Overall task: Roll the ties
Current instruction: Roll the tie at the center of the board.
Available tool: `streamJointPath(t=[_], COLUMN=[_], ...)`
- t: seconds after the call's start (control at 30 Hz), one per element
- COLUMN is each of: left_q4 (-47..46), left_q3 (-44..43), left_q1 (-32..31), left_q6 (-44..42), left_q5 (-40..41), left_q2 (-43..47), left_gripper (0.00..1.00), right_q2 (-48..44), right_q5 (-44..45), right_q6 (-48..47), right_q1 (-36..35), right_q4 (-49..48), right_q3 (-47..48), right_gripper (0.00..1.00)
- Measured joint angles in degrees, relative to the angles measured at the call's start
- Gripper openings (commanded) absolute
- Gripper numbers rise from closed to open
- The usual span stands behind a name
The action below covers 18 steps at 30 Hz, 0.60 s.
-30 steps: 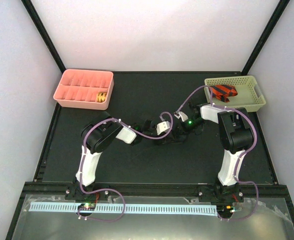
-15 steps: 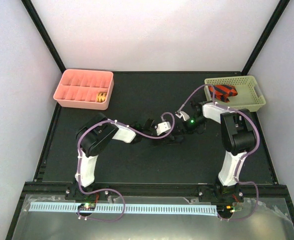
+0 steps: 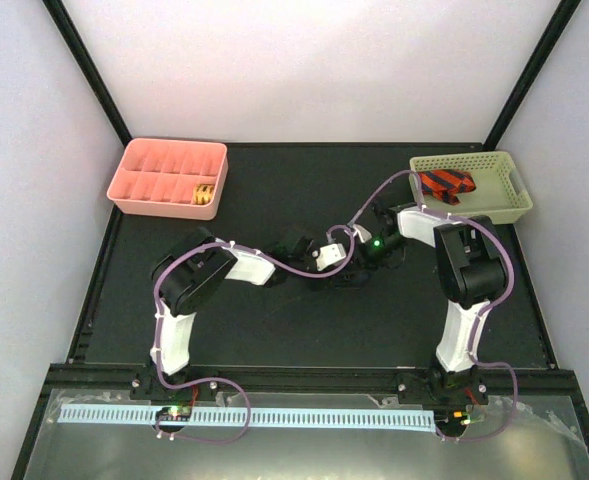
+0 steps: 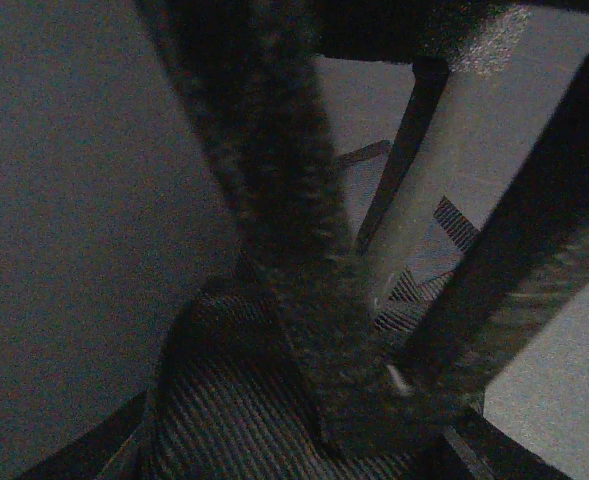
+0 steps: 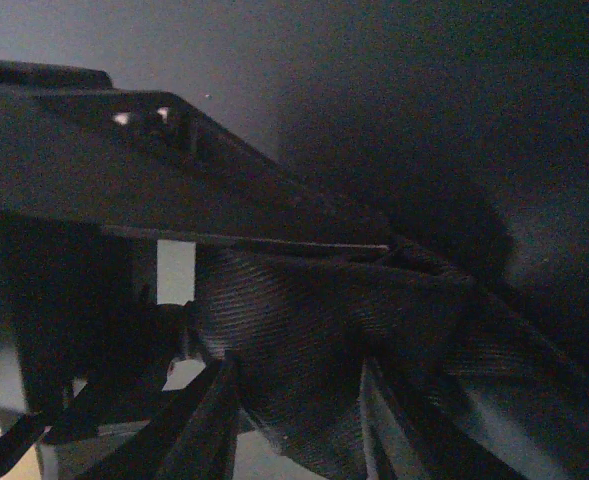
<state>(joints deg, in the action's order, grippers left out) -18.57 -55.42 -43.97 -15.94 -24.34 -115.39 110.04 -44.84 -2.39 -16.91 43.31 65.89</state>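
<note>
A dark ribbed tie [image 4: 214, 400] lies on the black mat [image 3: 274, 320] at mid-table, hard to make out from above. My left gripper [image 3: 342, 273] meets my right gripper [image 3: 358, 264] over it. In the left wrist view the fingers [image 4: 314, 330] converge and pinch the tie's fabric. In the right wrist view a rolled fold of the tie [image 5: 304, 340] sits clamped between the two fingers [image 5: 206, 420]. A red and black striped tie [image 3: 446, 183] lies in the pale green basket [image 3: 509, 205].
A pink divided tray [image 3: 134, 190] stands at the back left with one rolled yellow tie [image 3: 205, 194] in a compartment. Purple cables loop off both arms. Black frame posts rise at the back corners.
The right wrist has swung a little left and back, closer to the left gripper. The left arm's elbow has shifted slightly left. Both grippers stay on the dark tie.
</note>
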Motion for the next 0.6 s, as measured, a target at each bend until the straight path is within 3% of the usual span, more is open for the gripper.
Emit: streamJointPath(t=[0.13, 0.6], left_q4=[1.0, 2.5], left_q3=[-0.5, -0.1], left_q1=[-0.1, -0.1], left_q6=[-0.2, -2.0], left_q5=[0.3, 1.8], left_q2=[0.0, 1.5], left_gripper=[0.49, 0.78], right_q2=[0.6, 0.3], right_q5=[-0.1, 0.3], right_q6=[0.6, -0.1], right_q1=[0.0, 1.4], right_q4=[-0.7, -0.2], right_q3=[0.0, -0.9], right_gripper=[0.03, 0.02])
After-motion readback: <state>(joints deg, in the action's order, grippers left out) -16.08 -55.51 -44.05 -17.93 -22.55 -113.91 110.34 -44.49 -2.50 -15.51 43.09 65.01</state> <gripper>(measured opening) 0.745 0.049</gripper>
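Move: The partly rolled black tie is at the board's centre, already between the left hand's half-open fingers, practically at that hand's own point. It lies about 2 cm to the left of the right hand and 1 cm below it, level fore and aft, with that hand's parted fingers at its edge. From the right hand, the pale green basket stands some 18 cm ahead and 27 cm to the right, and the striped tie in it about 18 cm ahead and 21 cm right. The black tie's roll passes from the left grip to the right. The right fingers, dipping slightly, shut on its cloth first and pinch it, then ease about 1 cm to the right and a touch lower. Once they are shut, the left fingers spread from half to three-quarters open around the roll and let go, that hand lifting barely half a centimetre. ##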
